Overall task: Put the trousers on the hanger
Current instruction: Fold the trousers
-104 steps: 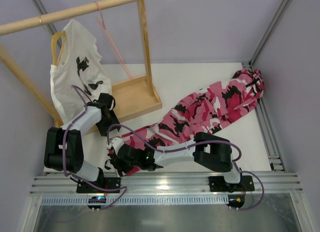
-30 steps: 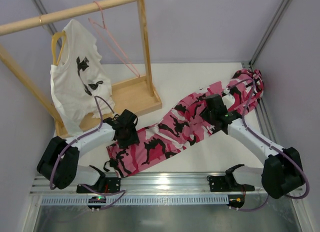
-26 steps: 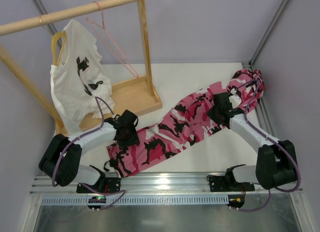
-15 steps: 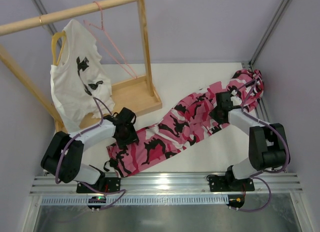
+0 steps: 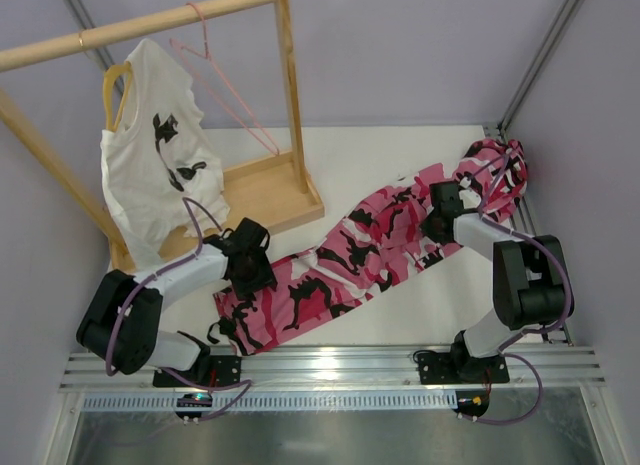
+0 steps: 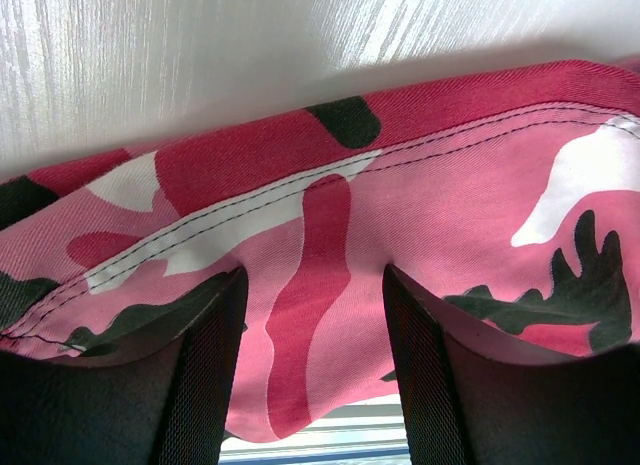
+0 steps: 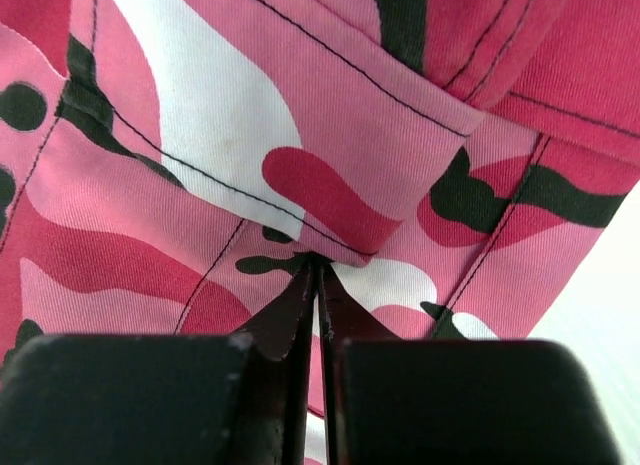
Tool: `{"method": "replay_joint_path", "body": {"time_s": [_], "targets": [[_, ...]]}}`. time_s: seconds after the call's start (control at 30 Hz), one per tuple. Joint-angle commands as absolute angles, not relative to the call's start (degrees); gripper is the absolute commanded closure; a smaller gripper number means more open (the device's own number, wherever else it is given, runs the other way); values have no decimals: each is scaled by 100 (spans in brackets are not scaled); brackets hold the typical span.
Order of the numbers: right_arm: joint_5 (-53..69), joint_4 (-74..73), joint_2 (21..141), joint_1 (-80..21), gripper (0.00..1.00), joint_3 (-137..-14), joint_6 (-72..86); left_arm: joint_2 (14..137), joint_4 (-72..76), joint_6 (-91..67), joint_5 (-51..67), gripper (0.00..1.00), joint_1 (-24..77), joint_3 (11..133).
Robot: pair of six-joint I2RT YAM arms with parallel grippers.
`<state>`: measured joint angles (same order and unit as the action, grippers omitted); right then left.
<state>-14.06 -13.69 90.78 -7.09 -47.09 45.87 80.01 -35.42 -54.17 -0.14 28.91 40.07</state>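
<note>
The trousers [image 5: 360, 245], in pink, white and black camouflage, lie flat and slantwise on the table, from near left to far right. My left gripper [image 5: 252, 265] sits over their near-left end. In the left wrist view it [image 6: 312, 277] is open, and a loose edge of the trousers [image 6: 420, 175] sags between its fingers [image 6: 205, 375]. My right gripper [image 5: 440, 213] rests on the far-right part. In the right wrist view it [image 7: 316, 263] is shut, its tips pinching the trousers [image 7: 200, 105] just under a stitched flap. The hanger [image 5: 225, 90], thin pale-pink wire, hangs from the wooden rod.
A wooden rack [image 5: 140, 25] stands at the far left on a tray-like base [image 5: 265, 195]. A white T-shirt [image 5: 150, 170] with black print hangs there on a yellow hanger [image 5: 110, 85]. Metal rails run along the right edge [image 5: 535, 255] and the near edge [image 5: 330, 370].
My right gripper has swept a long way toward the far-right end of the trousers and closed on the cloth, its elbow swinging out. The left gripper has moved a short way across the table, still open.
</note>
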Motion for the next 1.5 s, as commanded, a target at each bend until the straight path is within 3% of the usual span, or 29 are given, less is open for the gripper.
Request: {"method": "replay_joint_path", "body": {"time_s": [0.0, 0.37, 0.63, 0.93, 1.1, 1.13, 1.17, 1.27, 1.37, 1.47], "targets": [[-1688, -1318, 9044, -659, 96, -5001, 4377, 8446, -3287, -5326, -695, 41, 2830, 3604], [-1907, -3049, 8763, 165, 96, -5827, 3297, 8605, -3261, -5388, -730, 41, 2821, 3463], [-1767, -2734, 8824, 1080, 96, -5370, 3024, 8710, -3234, -5344, -703, 40, 2813, 3480], [-1837, -2689, 9255, 1590, 96, -5757, 2909, 8973, -3313, -5256, -694, 41, 2812, 3639], [-521, -2409, 8826, 1512, 96, -5451, 2926, 8693, -3804, -5142, -939, 38, 2821, 3928], [-492, -2434, 8720, 1451, 94, -5388, 2988, 8579, -3945, -5116, -967, 38, 2839, 4024], [-449, -2461, 8623, 1424, 83, -5309, 3067, 8256, -4225, -5080, -993, 38, 2865, 4260], [-457, -2461, 8315, 1433, 69, -5028, 3225, 7667, -4586, -5089, -1028, 37, 3145, 4674], [-353, -2321, 8358, 1433, 60, -4896, 3217, 7436, -4466, -5193, -660, 37, 3540, 4772], [-71, -2180, 8534, 1424, 57, -4913, 3006, 7435, -4158, -5326, -222, 37, 3936, 4545]]}}
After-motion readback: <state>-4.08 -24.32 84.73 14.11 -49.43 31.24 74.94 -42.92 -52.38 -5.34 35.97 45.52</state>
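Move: The right hand already pinches the trousers' upper fold; the bare table it is taken to lies about 14 cm right and 4 cm back, some 2 cm below. The bunched heap of trousers is roughly 14 cm right and 11 cm ahead of this hand. Open-fingered, the left hand stands on the trouser leg, about 1 cm below it; the rack base is some 18 cm straight ahead of that hand. Right hand drags the pinched fold about 15 cm right, opens, eases leftward; left hand keeps pressing, then lifts. ##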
